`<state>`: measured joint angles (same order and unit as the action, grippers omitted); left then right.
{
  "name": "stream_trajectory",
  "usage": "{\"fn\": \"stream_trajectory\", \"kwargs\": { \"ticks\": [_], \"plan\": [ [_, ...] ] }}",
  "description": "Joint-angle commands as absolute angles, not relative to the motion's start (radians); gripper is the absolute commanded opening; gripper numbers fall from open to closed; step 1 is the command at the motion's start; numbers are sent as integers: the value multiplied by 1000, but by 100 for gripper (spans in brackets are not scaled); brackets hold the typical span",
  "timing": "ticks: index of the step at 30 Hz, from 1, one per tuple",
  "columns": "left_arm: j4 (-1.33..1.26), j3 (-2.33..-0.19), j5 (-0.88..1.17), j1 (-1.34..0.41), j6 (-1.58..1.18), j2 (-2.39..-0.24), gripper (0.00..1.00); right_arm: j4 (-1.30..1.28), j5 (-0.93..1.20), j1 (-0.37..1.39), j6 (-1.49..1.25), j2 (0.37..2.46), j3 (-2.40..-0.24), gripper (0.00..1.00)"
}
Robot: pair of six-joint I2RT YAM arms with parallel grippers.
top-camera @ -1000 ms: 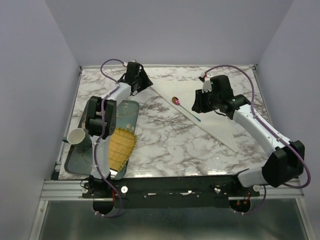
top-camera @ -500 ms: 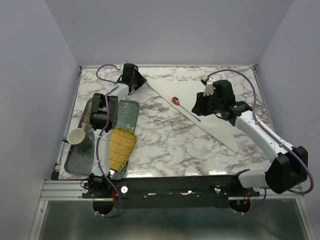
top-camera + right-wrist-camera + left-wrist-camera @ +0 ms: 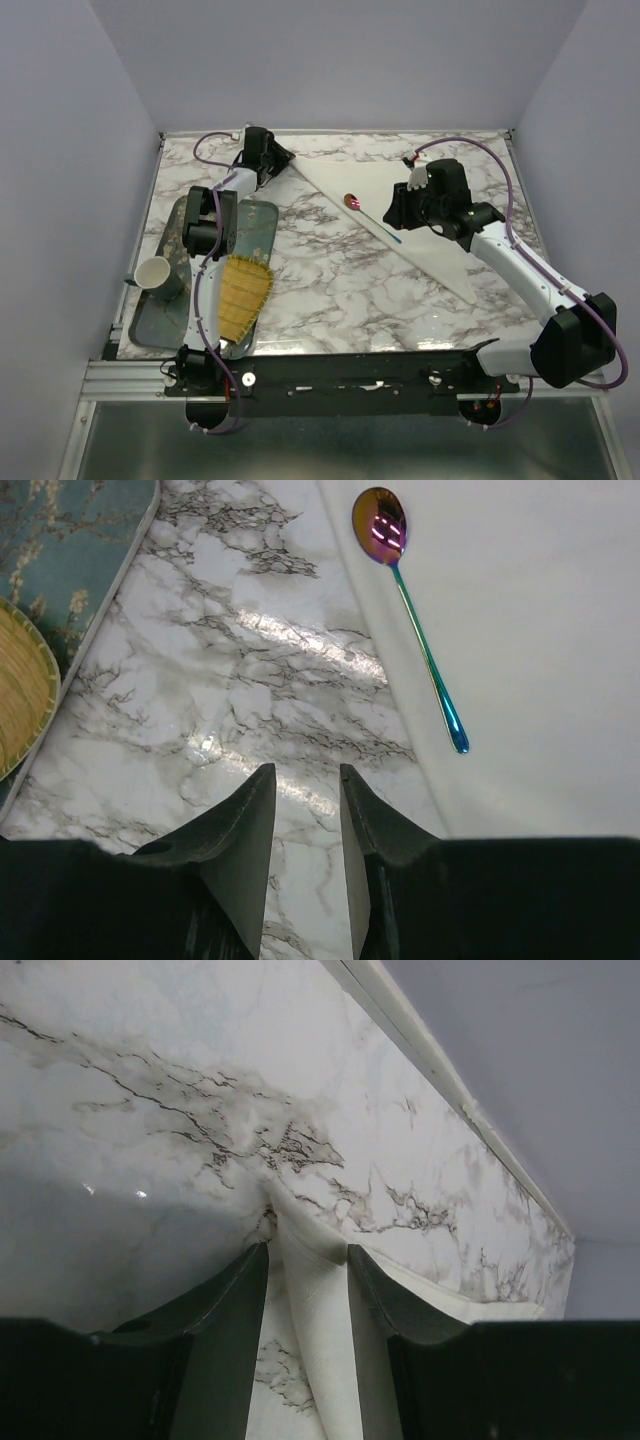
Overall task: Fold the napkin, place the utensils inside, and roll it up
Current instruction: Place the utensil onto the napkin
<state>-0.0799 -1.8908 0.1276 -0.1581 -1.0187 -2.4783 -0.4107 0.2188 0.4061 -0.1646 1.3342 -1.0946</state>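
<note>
The cream napkin (image 3: 425,250) lies folded into a long triangle, running from the far left toward the near right. On it rests the spoon (image 3: 372,217), pink bowl to the far left and teal handle to the near right. My left gripper (image 3: 283,160) is low at the napkin's far-left corner. In the left wrist view that gripper (image 3: 308,1250) is open around the raised corner of the napkin (image 3: 320,1340), which touches the right finger only. My right gripper (image 3: 307,770) is open and empty over marble beside the napkin (image 3: 540,630), short of the spoon (image 3: 415,630).
A teal tray (image 3: 255,225) sits at the left with a yellow woven mat (image 3: 245,290) on its near end and a dark grey-green cup (image 3: 155,272) at its left rim. The table's back rail runs just behind the left gripper.
The left gripper has slid a little toward the back-left onto the napkin corner and its jaws have narrowed. The right arm shifted slightly, then held still.
</note>
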Motion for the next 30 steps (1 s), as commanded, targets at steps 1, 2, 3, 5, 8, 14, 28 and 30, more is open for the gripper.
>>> {"fn": "stream_trajectory", "kwargs": {
  "ticks": [1,2,3,5,8,14,28,30],
  "plan": [
    [-90,-1907,152,-160,-1034,-2516,45,-382,206,411,-158,1330,-1085,39],
    [-91,-1899,147,-158,-1032,-2514,45,-382,206,411,-155,1328,-1085,39],
    [-98,-1896,146,-158,-1025,-2511,43,-382,206,411,-155,1328,-1085,39],
    [-103,-1901,146,-158,-1016,-2511,42,-380,207,411,-155,1327,-1083,39],
    [-121,-1914,159,-158,-1000,-2519,39,-379,207,411,-155,1328,-1078,39],
    [-137,-1931,186,-163,-954,-2499,0,-377,189,408,-158,1327,-1066,39],
    [-121,-1655,201,-373,-739,-2129,0,-370,187,384,-400,1206,-970,39],
    [-117,-1612,190,-428,-727,-2093,0,-371,187,379,-405,1157,-953,39]
  ]
}}
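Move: The napkin's far left corner lies right at the left fingers, about 1 cm beyond the left hand's point and 1 cm below it, between the open pads. From that hand the spoon, already on the napkin, lies some 20 cm back and 22 cm to the right. The tray's far right corner is about 16 cm back and 3 cm to the left. From the right hand the napkin corner is roughly 32 cm ahead, 24 cm left and 14 cm lower. The napkin's far left corner is pinched as the left fingers shut on it from half open, the hand nearly still. Then the left hand carries the corner about 9 cm right, 9 cm up and 7 cm back, over the napkin, the wrist turning some 20 degrees clockwise and tipping up slightly. The empty right hand eases back about 2 cm, fingers unchanged. ##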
